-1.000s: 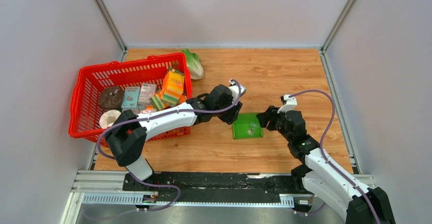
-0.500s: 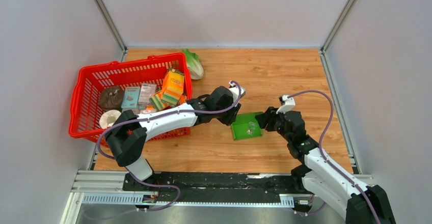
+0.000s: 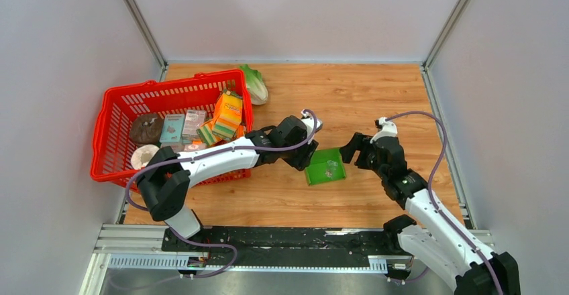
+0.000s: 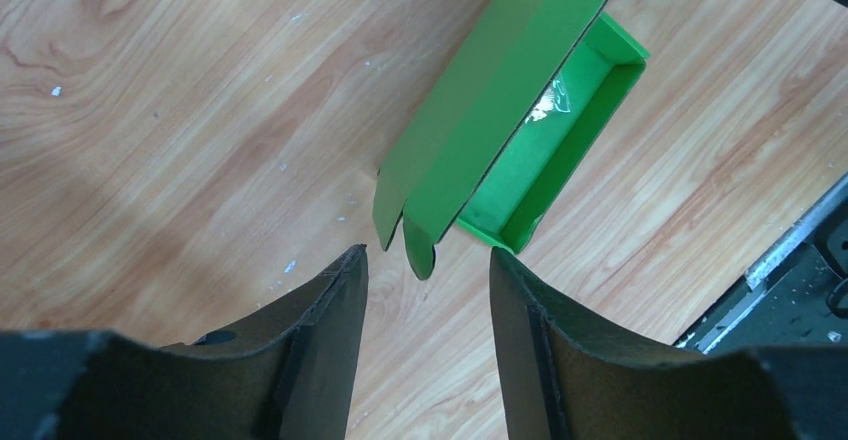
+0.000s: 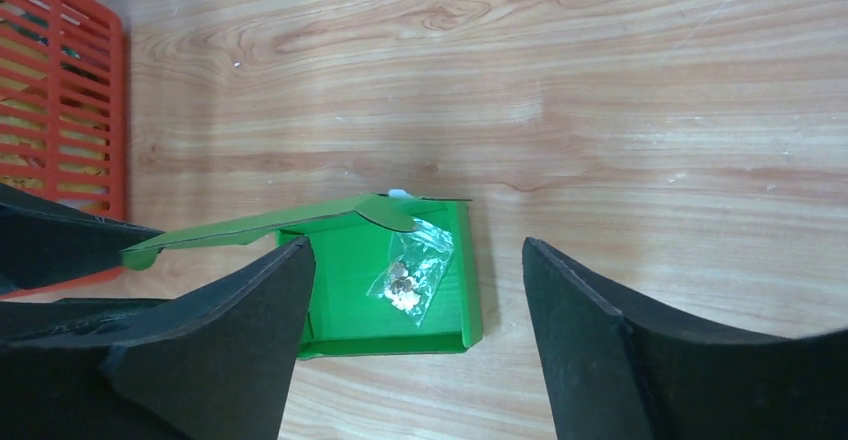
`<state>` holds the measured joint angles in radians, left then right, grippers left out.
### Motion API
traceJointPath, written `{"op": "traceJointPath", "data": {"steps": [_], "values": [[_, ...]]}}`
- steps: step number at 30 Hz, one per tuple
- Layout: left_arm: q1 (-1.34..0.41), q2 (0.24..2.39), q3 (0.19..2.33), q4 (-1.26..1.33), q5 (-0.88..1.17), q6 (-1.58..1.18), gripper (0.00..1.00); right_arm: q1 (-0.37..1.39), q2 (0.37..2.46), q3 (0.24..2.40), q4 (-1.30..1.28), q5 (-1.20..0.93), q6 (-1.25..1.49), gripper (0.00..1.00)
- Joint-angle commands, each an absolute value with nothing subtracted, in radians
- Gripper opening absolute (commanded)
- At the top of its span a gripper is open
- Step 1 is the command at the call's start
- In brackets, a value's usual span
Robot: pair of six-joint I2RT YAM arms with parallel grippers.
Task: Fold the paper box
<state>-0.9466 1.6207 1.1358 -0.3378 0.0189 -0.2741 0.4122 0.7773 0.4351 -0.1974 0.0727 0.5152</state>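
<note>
The paper box is bright green and lies on the wooden table between my two arms. Its tray faces up with a small clear bag of bits inside. The lid stands raised along the tray's back side, and its tab hangs just at my left fingertips. My left gripper is open at the box's left edge and clamps nothing. Just right of the box and above it, my right gripper is wide open, with the tray showing between its fingers.
A red basket holding an orange carton and other packets stands at the left, my left arm reaching past its near corner. A pale lettuce lies behind it. Grey walls close in three sides.
Both grippers have opened wider. The right gripper has barely moved from the box's right edge. The left gripper stays by the lid.
</note>
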Motion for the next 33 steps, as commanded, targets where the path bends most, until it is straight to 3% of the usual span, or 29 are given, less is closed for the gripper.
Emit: {"op": "traceJointPath", "data": {"steps": [1, 15, 22, 33], "values": [[-0.950, 1.543, 1.137, -0.347, 0.031, -0.281, 0.55, 0.405, 0.825, 0.552, -0.302, 0.018, 0.394, 0.82], [-0.950, 1.617, 1.160, -0.353, 0.037, -0.241, 0.42, 0.380, 1.049, 0.580, -0.121, -0.182, 0.121, 0.82], [-0.950, 1.621, 1.158, -0.357, 0.008, -0.221, 0.37, 0.376, 1.057, 0.525, 0.078, -0.288, 0.065, 0.82], [-0.948, 1.660, 1.215, -0.390, -0.115, -0.178, 0.19, 0.377, 1.042, 0.505, 0.087, -0.269, 0.103, 0.81]]}}
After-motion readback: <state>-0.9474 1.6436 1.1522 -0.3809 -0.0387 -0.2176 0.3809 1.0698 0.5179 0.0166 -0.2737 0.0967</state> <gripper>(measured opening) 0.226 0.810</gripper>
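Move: The left hand's open fingers already straddle the tab on the left end of the standing lid, about 1 cm to its right and 1 cm below. The tray lies some 6 cm to that hand's right, 2 cm back and 8 cm down. For the right hand, the lid's right end is roughly 3 cm ahead, 3 cm to the left and 2 cm below. The tray is about 6 cm to its left, level fore and aft, 9 cm down, with the plastic bag about 5 cm to its left at the same depth. The left hand shuts its fingers most of the way and pinches the tab on the lid's left end, having bobbed up 1.5 cm and then sunk about 2.5 cm. The right hand, fingers kept wide open, dips about 2 cm and recovers as it goes some 5 cm left and a little forward to the lid's right end, turning nearly 30 degrees counter-clockwise, one finger coming over the tray on the robot's side of the lid. ##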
